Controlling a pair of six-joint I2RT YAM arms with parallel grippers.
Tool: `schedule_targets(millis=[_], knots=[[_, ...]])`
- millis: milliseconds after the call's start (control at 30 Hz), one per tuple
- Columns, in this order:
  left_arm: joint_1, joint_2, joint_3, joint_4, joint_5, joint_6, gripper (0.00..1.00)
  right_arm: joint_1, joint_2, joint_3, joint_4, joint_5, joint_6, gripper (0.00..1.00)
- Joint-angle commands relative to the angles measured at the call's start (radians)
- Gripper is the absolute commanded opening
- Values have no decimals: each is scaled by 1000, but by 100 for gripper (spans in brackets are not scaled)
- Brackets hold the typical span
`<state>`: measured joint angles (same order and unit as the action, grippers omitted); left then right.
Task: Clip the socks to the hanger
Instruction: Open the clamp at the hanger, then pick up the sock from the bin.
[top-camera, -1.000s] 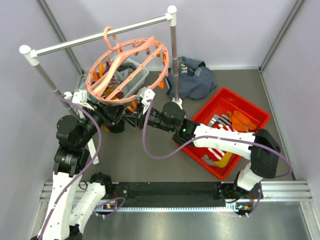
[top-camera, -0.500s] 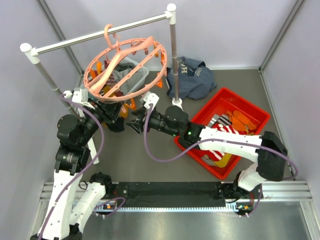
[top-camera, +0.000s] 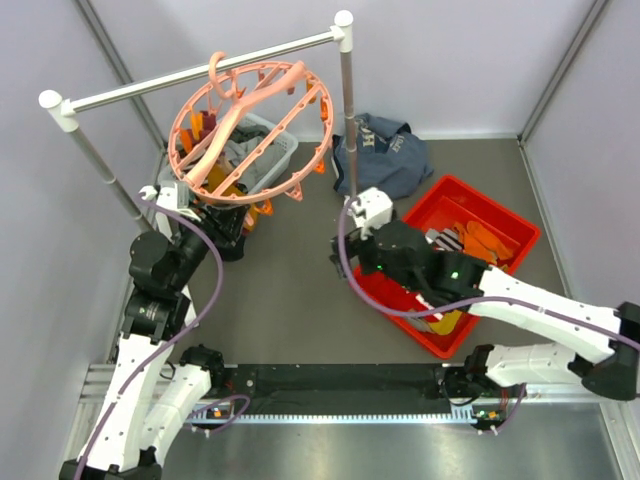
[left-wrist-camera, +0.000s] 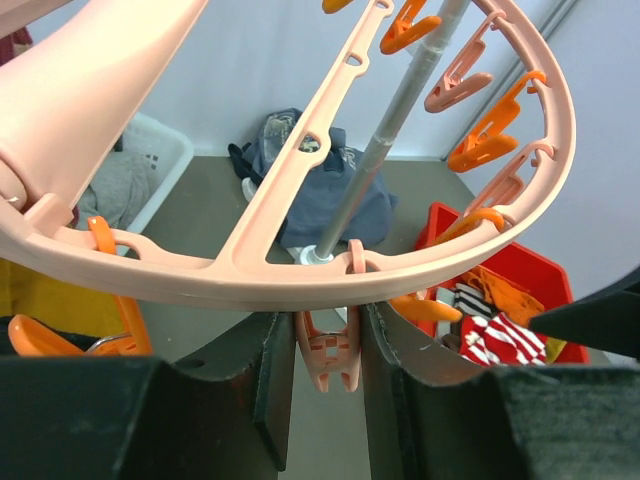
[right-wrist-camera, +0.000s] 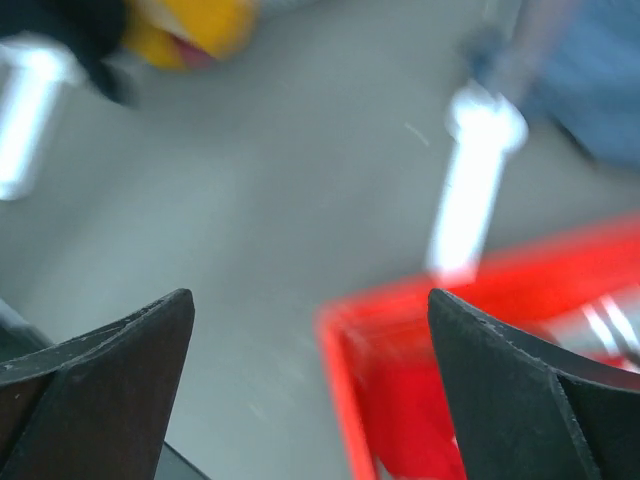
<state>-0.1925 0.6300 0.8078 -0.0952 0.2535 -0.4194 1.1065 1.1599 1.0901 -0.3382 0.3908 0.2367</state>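
The salmon-pink ring hanger (top-camera: 322, 130) hangs tilted by its hook from the rail, with orange clip pegs around its rim. My left gripper (top-camera: 222, 222) is under its near edge. In the left wrist view the hanger's ring (left-wrist-camera: 200, 280) runs just above my left gripper (left-wrist-camera: 328, 370), which is shut on a pink clip peg (left-wrist-camera: 330, 350). Red-and-white striped socks (top-camera: 447, 240) and orange socks (top-camera: 487, 238) lie in the red bin (top-camera: 470, 192). My right gripper (top-camera: 347, 255) stands wide open and empty over the floor at the corner of the red bin (right-wrist-camera: 400, 380); that view is blurred.
The white-and-grey rail stand (top-camera: 200, 68) has a post (top-camera: 346, 120) beside the hanger. A navy garment (top-camera: 385, 155) lies behind the post. A white basket (top-camera: 272, 150) of clothes sits under the hanger. Something yellow (left-wrist-camera: 35, 295) shows below the ring at the left.
My right gripper has let go, opened wide and drawn back from under the hanger to the red bin. My left gripper has narrowed onto the peg. The hanger has tipped up.
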Motion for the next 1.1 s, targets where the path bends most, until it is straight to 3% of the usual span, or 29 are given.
schedule_targets(millis=[0, 233, 533, 633, 767, 967, 1067], knots=[[-12, -12, -9, 37, -43, 76, 0, -101, -106, -21, -382, 161, 189, 99], [-31, -19, -18, -18, -100, 123, 0, -364, -178, -88, -512, 160, 300, 99], [-45, -24, -22, -26, -111, 131, 0, -753, -117, -208, -343, 79, 262, 95], [-47, -24, -24, -28, -115, 131, 0, -864, -63, -234, -263, 66, 231, 85], [-48, -24, -25, -26, -112, 130, 0, -947, 50, -216, -109, 0, 170, 64], [-48, -21, -29, -26, -117, 136, 0, -1025, 257, -112, -25, -82, 102, 48], [-48, -19, -27, -28, -117, 136, 0, -1042, 323, -56, -5, -112, 93, 45]])
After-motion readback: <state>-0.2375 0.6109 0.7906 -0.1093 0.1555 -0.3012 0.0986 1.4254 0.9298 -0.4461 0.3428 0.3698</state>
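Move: My left hand already has the pink clamp on the hanger's near rim between its fingers; an orange clip sits about 5 cm to its right and 2 cm ahead. From my empty right hand, the orange socks in the red box lie some 34 cm right, 16 cm ahead and 25 cm below. The grey striped sock lies about 9 cm to their left, and the red-striped socks 10 cm left of and 6 cm nearer than them. I sweep my right hand away from the hanger, over 30 cm to the right, sinking about 17 cm and reaching forward mostly late, towards the orange socks. Meanwhile I swing it roughly 60 degrees clockwise, tip the fingers down into the red box, and half close them from wide open. My left fingers keep their pinch on the clamp, staying put with a slight roll. ##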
